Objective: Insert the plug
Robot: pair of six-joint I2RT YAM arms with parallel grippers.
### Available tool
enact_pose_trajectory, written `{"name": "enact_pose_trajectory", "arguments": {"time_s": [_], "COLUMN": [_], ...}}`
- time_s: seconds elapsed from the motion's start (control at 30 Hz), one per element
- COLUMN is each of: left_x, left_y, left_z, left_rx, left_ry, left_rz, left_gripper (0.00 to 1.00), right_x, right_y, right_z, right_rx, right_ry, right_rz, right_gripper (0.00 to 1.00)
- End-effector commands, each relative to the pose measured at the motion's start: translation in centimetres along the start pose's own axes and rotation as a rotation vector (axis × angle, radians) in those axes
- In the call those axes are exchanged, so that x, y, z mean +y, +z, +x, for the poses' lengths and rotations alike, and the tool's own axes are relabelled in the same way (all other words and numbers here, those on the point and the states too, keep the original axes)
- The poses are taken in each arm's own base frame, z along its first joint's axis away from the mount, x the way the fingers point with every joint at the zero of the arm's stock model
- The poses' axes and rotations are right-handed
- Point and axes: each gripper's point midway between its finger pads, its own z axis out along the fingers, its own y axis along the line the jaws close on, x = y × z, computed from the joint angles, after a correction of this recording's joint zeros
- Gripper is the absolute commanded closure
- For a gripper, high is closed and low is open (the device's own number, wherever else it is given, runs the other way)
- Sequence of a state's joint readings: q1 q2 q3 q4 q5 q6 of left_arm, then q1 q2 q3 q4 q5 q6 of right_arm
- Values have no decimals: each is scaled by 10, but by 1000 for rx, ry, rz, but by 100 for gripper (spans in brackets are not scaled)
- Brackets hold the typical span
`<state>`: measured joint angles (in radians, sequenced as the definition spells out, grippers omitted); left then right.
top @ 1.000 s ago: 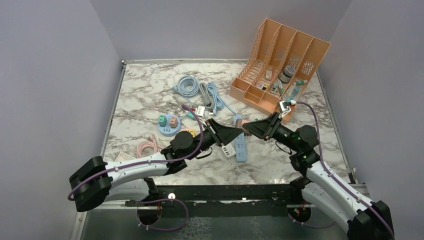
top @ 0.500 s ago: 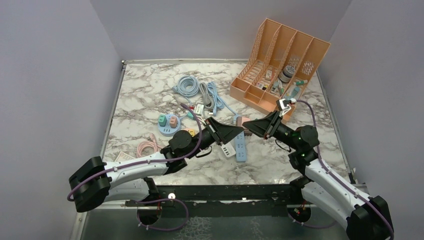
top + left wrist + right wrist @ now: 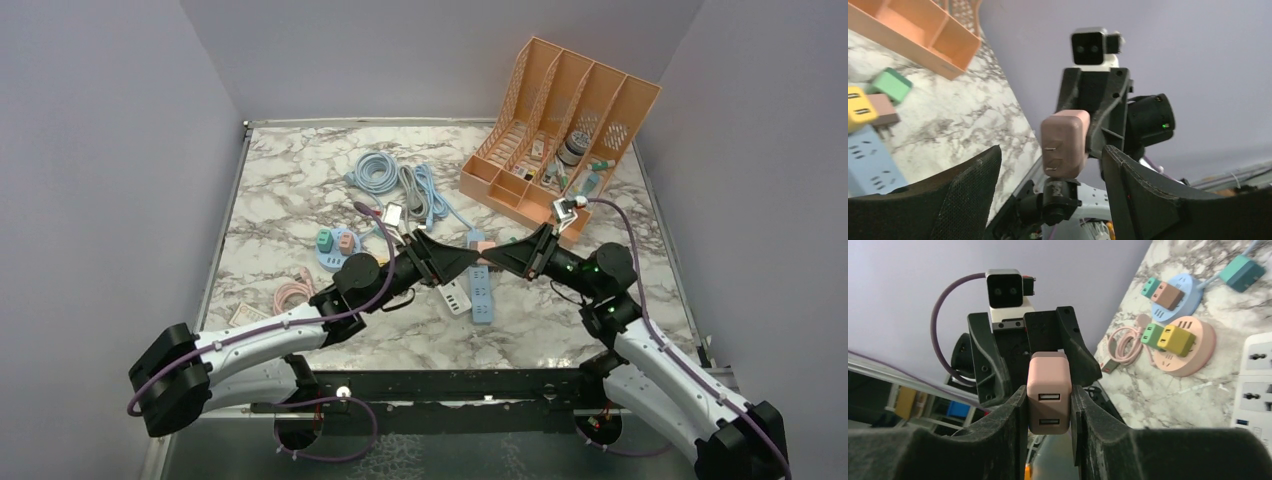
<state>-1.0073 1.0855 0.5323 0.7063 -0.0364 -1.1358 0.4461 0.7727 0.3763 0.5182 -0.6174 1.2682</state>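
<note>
The plug [image 3: 1048, 390] is a pink block charger with two USB ports facing the right wrist camera. My right gripper [image 3: 1048, 394] is shut on it, a finger pressed on each side. In the left wrist view the plug [image 3: 1064, 142] shows its two metal prongs. My left gripper [image 3: 1052, 152] is open, its fingers [image 3: 965, 192] standing apart on both sides without touching. From above, both grippers meet tip to tip over the blue power strip [image 3: 481, 291], with the plug [image 3: 483, 245] between the left gripper [image 3: 468, 258] and the right gripper [image 3: 493, 253].
A white power strip [image 3: 455, 298] lies next to the blue one. A round blue socket hub [image 3: 338, 252] and a pink round hub [image 3: 1185, 347] carry small plugs. Coiled cables [image 3: 385, 175] lie behind them. An orange file organizer [image 3: 560, 130] stands at the back right.
My left gripper has opened and let go of the plug. My right gripper has closed on it. My left arm has shifted slightly.
</note>
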Motion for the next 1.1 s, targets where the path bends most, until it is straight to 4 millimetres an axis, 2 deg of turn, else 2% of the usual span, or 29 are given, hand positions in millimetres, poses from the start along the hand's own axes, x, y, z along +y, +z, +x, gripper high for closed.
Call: {"name": "enact_pose_trajectory", "arguments": {"time_s": [0.0, 0.17, 0.3, 0.43, 0.6, 0.87, 1.07], "left_x": [35, 79, 95, 97, 92, 91, 90], "left_y": [-19, -51, -81, -97, -103, -104, -106], "left_z": [-11, -44, -70, -88, -100, -103, -101], "left_rx": [14, -17, 7, 24, 33, 11, 0], "left_ry": [103, 303, 543, 671, 764, 767, 752], "left_rz": [-148, -391, -588, -691, -725, -720, -706], "left_gripper": [24, 23, 23, 23, 23, 23, 23], "right_x": [-17, -59, -96, -122, -141, -155, -174], "right_y": [-4, -21, -41, -51, -58, -44, -31], "right_z": [-4, -1, -1, 3, -2, 4, 9], "right_rx": [3, 86, 162, 219, 223, 236, 247], "right_ry": [-117, -244, -304, -308, -319, -397, -423], "right_rz": [151, 405, 620, 740, 884, 1068, 1159], "right_gripper": [99, 99, 99, 99, 99, 99, 99]}}
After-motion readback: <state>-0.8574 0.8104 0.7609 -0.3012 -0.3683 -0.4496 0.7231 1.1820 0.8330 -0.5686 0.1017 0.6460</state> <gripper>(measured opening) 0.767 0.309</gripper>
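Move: The pink plug is already in the right fingers. The blue power strip's middle is about 7 cm ahead, 2 cm right and 22 cm below that hand; its yellow plug is 11 cm ahead, 1 cm right, a loose pink plug 11 cm ahead, 6 cm right, and the white strip 6 cm ahead, 6 cm left. From the empty left hand, the loose teal plug is roughly 17 cm ahead, 18 cm left and 24 cm below, the round pink socket 4 cm ahead, 18 cm left. Keeping the pink plug pinched, the right hand sinks about 16 cm towards the blue strip's near half, edging forward and swinging right before coming partly back left, as its fingers tip steeply down. The left hand, already free and open, draws away some 15 cm left, with a little forward and down, its fingers tipping down as it nears the teal plug. ##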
